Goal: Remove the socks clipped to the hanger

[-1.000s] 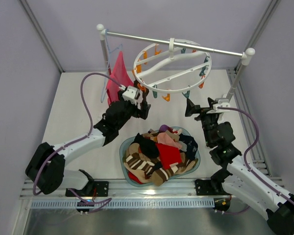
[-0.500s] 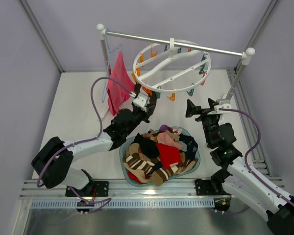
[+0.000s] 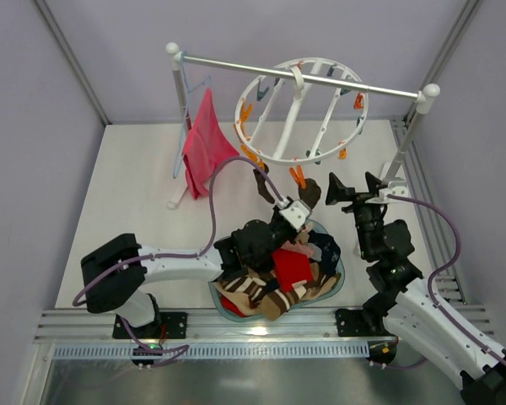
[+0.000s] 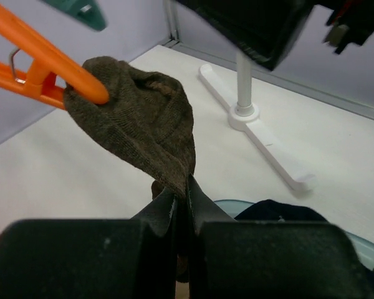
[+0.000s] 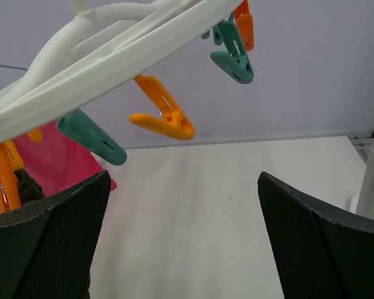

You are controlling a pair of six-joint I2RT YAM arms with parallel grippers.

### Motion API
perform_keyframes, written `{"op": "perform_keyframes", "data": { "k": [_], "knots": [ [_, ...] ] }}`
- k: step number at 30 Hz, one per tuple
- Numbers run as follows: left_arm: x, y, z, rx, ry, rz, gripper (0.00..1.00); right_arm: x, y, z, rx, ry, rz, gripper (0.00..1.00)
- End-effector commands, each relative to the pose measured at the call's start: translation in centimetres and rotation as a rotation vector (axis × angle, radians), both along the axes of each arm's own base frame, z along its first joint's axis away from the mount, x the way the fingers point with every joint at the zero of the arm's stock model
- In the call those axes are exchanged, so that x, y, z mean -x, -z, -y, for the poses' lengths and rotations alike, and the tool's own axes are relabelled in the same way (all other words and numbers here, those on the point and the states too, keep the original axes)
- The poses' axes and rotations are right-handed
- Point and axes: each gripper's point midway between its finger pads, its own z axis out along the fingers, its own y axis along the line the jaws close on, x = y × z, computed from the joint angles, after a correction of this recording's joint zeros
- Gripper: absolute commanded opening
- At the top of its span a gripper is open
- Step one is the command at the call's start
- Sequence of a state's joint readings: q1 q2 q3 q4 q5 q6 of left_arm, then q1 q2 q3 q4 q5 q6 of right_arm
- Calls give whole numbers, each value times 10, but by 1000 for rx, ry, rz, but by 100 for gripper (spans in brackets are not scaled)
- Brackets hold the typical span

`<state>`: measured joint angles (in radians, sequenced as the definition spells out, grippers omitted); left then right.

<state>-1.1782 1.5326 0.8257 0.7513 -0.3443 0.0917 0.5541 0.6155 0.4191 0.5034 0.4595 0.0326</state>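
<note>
The white round hanger (image 3: 308,91) hangs tilted from the rail, its near rim pulled down. One orange clip (image 3: 297,177) on that rim pinches a dark brown sock (image 3: 311,193). My left gripper (image 3: 297,208) is shut on the sock's lower end, above the basin. In the left wrist view the sock (image 4: 143,121) stretches from the orange clip (image 4: 47,71) down into my left gripper (image 4: 182,194). My right gripper (image 3: 354,187) stands open just right of the sock, holding nothing. From the right wrist I see the hanger (image 5: 112,43) overhead and my right gripper (image 5: 182,177) wide open.
A teal basin (image 3: 341,267) heaped with loose socks (image 3: 291,268) sits between the arm bases. A pink cloth (image 3: 204,148) hangs on a light-blue wire hanger (image 3: 191,91) at the left end of the metal rail (image 3: 236,62). The rail's right post (image 3: 411,126) stands near my right arm.
My left arm swung right over the basin and its gripper shut on the dark brown sock. The hanger tipped, near rim pulled down. My right gripper shifted slightly.
</note>
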Motion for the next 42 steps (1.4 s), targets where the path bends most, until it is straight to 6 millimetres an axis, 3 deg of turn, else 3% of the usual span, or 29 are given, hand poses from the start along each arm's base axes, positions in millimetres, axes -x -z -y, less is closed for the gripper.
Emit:
{"op": "perform_keyframes", "data": {
  "k": [1,5,10,14,21,31,35,36,42],
  "knots": [
    [15,-27,27,25,7,82,0,6,-8,9,-49,23,32,100],
    [24,-24,40,-6,2,107,0,13,-12,12,-61,14,57,100],
    [20,-20,30,-15,-43,114,0,26,-17,11,-55,-29,96,100],
    [15,-19,22,-36,-81,126,0,28,-23,-4,-10,-105,118,100],
    [12,-11,9,-93,-114,203,0,12,-33,-30,47,-182,80,99],
    [26,5,8,-178,-6,290,0,15,-60,-65,86,-324,57,100],
    [29,4,0,-207,4,307,0,16,-67,-83,139,-343,16,100],
    [29,5,-2,-217,5,308,0,15,-77,-87,148,-335,14,100],
    [25,2,-16,-230,-43,322,0,23,-76,-102,192,-256,-101,100]
  ]
}}
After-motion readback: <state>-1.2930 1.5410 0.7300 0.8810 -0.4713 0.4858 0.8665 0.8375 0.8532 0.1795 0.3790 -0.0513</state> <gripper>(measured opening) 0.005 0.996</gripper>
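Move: The orange clip that grips the dark brown sock is about 13 cm to the open right hand's left, 4 cm ahead and some 3 cm lower. An empty teal clip is roughly 7 cm ahead and 9 cm left of that hand, an empty orange clip 9 cm ahead and 3 cm left, both about level with it. From the left hand, holding the sock, the orange clip lies 7 cm ahead and 3 cm higher. Leftward and up the right hand swings, some 12 cm across, after easing back a little and returning, turning about 20 degrees counter-clockwise, fingers still wide open, to face the sock's orange clip from slightly above. The left hand keeps its pinch on the sock, first pulling back and right, then easing left again, sinking slightly and rolling about 20 degrees. ##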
